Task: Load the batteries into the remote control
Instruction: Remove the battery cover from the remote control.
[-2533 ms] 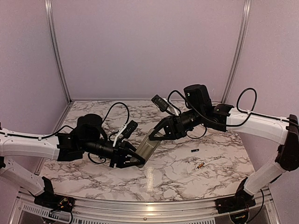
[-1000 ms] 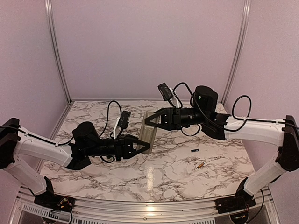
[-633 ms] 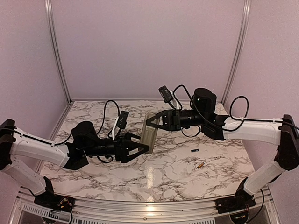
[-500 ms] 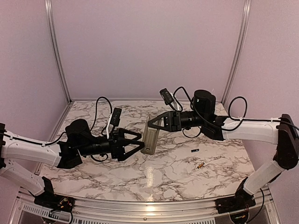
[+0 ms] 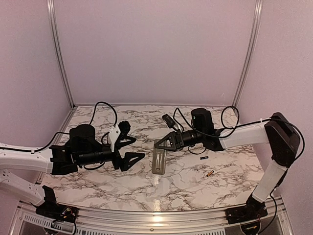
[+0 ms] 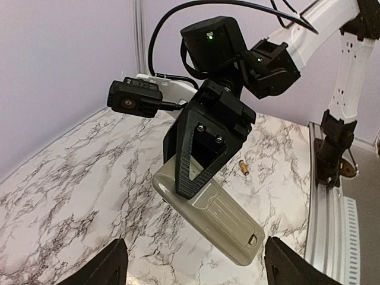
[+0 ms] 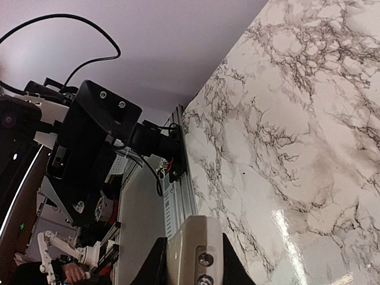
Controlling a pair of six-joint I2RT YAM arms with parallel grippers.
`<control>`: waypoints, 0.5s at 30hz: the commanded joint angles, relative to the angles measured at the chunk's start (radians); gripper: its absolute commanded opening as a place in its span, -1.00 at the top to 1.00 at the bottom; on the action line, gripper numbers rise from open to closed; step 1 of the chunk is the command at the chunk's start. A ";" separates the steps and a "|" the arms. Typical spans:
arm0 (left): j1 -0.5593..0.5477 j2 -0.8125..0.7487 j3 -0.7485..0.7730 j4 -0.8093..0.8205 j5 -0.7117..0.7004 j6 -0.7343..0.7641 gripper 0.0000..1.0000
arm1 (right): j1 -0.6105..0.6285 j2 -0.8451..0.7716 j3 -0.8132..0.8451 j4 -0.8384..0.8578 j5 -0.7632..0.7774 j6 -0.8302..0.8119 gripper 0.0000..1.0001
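The remote control [image 5: 158, 164] shows its greyish back with the cover on and hangs slanted over the middle of the table. My right gripper [image 5: 161, 147] is shut on its upper end. The left wrist view shows the remote control [image 6: 221, 217] held in the right gripper [image 6: 202, 155]. In the right wrist view the remote control [image 7: 196, 249] fills the gap between my fingers [image 7: 155, 261]. My left gripper [image 5: 130, 150] stands open to its left, apart from it, nothing between its jaws [image 6: 196, 268]. A blackish battery [image 5: 204, 158] and a gold battery [image 5: 210, 174] lie on the table to the right.
The marble table [image 5: 98, 183] ends at a metal rail [image 5: 146, 221] at the near side. Purple walls with corner posts [image 5: 58, 54] close in the back and sides. The gold battery [image 6: 243, 168] lies behind the remote in the left wrist view.
My left gripper opened, let go of the remote and drew back to the left. The right gripper kept the remote and lowered it toward the table.
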 commanded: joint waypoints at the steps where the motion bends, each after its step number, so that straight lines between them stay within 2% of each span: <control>1: -0.039 0.037 0.084 -0.216 -0.072 0.305 -0.50 | -0.009 0.065 0.014 0.007 -0.041 0.067 1.00; 7: -0.093 0.113 0.165 -0.347 -0.053 0.484 -0.19 | -0.010 0.135 0.043 -0.014 -0.040 0.105 1.00; 11: -0.125 0.165 0.217 -0.429 -0.056 0.559 0.04 | -0.010 0.173 0.035 0.052 -0.038 0.163 1.00; 15: -0.131 0.210 0.258 -0.497 -0.054 0.598 0.14 | -0.010 0.204 0.014 0.147 -0.034 0.230 1.00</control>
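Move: The battery cover, on the upturned back of the remote, lies about 9 cm to the right of the left hand, some 3 cm back and 6 cm below. The remote's middle is 2 cm farther out than the cover, and the right gripper pinches its far end, about 4 cm ahead and 9 cm right of the left hand, 4 cm below. From the right hand, the cover is roughly 7 cm back, 1 cm left and 2 cm lower. The remote, still pinched at its far end, is lowered about 6.5 cm by the right hand, which tilts some 15 degrees so the remote's near end comes up. The left hand follows down about 5 cm while edging right and back towards the battery cover; its fingers tip downward and narrow from nearly wide open to about half, no touch yet visible. ##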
